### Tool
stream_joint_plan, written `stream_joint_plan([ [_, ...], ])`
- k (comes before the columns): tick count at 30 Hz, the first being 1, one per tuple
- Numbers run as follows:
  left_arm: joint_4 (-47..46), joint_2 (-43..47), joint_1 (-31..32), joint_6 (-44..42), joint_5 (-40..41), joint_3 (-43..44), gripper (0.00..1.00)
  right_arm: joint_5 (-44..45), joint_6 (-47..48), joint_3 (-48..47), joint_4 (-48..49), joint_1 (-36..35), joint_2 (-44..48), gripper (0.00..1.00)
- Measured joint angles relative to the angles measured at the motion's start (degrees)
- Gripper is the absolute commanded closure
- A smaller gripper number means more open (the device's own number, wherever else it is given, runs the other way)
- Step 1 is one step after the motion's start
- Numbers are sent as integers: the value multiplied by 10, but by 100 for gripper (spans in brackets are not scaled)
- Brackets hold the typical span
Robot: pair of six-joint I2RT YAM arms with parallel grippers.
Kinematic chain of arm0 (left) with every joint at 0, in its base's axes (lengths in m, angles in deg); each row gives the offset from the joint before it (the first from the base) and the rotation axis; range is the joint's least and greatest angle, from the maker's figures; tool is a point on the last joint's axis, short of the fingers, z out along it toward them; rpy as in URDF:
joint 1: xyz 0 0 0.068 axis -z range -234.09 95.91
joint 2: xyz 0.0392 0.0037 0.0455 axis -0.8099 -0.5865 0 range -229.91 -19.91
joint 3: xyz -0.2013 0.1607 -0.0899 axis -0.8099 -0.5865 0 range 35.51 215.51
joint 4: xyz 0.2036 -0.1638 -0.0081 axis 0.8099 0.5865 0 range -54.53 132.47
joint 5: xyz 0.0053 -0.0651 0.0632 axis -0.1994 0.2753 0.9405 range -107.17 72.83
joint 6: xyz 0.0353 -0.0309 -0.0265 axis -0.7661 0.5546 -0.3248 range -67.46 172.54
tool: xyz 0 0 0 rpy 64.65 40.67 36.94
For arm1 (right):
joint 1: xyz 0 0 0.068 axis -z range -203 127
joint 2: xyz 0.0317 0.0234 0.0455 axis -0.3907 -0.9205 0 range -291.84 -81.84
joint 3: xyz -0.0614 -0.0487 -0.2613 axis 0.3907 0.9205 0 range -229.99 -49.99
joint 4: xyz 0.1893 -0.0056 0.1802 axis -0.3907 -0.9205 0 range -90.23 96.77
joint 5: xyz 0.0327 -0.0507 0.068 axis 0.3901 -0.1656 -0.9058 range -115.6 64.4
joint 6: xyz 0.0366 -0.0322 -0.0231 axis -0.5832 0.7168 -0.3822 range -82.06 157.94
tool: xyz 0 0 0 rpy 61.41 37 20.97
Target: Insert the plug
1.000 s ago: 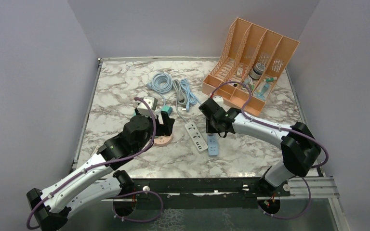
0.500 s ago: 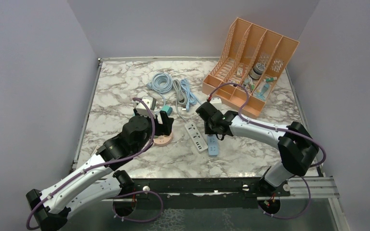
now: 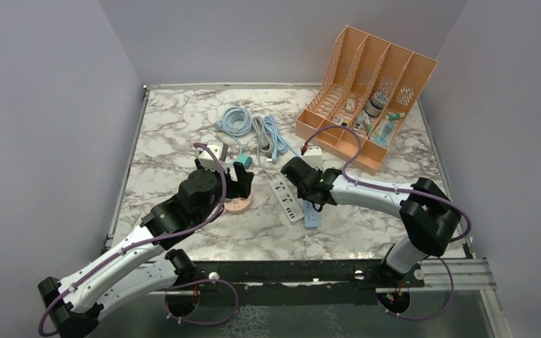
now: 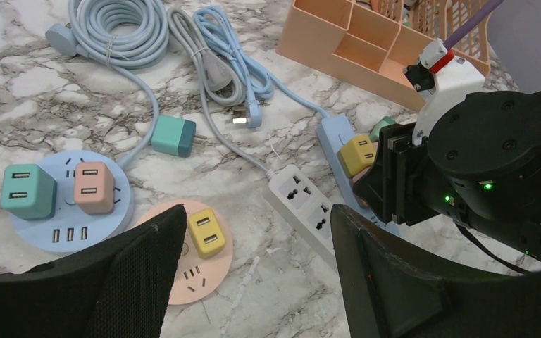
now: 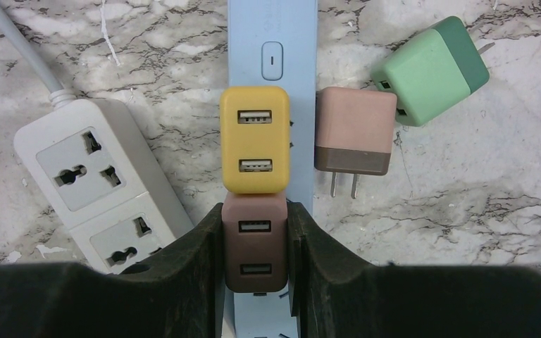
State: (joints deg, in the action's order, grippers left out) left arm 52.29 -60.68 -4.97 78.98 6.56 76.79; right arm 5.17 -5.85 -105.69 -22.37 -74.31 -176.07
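Observation:
My right gripper (image 5: 255, 210) is shut on a brown USB plug (image 5: 255, 246), its ports facing the camera. The plug stands over the light blue power strip (image 5: 271, 42), directly in front of a yellow plug (image 5: 254, 139) seated in that strip. Whether the brown plug's prongs are in the socket is hidden. In the top view my right gripper (image 3: 308, 191) is over the blue strip (image 3: 312, 217). My left gripper (image 4: 253, 232) hangs open above a pink round socket (image 4: 183, 282) that carries another yellow plug (image 4: 206, 232).
A pink-brown plug (image 5: 353, 137) and a green plug (image 5: 431, 69) lie loose right of the strip. A white power strip (image 5: 102, 186) lies to its left. A blue round socket (image 4: 63, 229), coiled cables (image 3: 246, 125) and an orange organizer (image 3: 366, 91) lie farther back.
My right gripper has moved slightly down with the brown plug in its grip. The left arm has stayed put.

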Motion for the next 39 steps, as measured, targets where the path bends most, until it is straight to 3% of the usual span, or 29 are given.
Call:
stream_joint_plan([
  [3, 0, 0, 0, 0, 0, 0, 23, 1, -6, -1, -3, 0, 3, 98],
  [8, 0, -8, 0, 0, 0, 0, 23, -10, -9, -19, -22, 0, 16, 63],
  [13, 0, -14, 0, 0, 0, 0, 23, -36, -13, -38, -58, 7, 19, 44],
  [27, -9, -44, 0, -3, -31, 0, 23, -1, -30, -10, -72, 34, 167, 42],
  [34, -47, -77, 0, -4, -84, 1, 23, -25, -29, 48, -35, 141, 179, 32],
  [39, -59, -93, 0, 3, -109, 1, 23, -36, -35, 62, 10, 214, 136, 30],
])
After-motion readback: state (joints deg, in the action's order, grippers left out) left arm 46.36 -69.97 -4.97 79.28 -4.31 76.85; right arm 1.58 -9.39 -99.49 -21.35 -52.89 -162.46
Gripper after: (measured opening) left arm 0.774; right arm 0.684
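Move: The right hand still grips the pink plug standing in the blue strip; the green plug lies about 8 cm to its right, 5 cm ahead and 3 cm lower. The yellow plug stands 4 cm straight ahead, and the lying brown plug some 4 cm right and 2 cm ahead. The white strip's middle is 7 cm left and 3 cm back. From the left hand the green plug is roughly 27 cm right, 7 cm ahead, 23 cm below. Right hand releases the pink plug, rises 8 cm, swings right and down towards the green; left drifts right. ##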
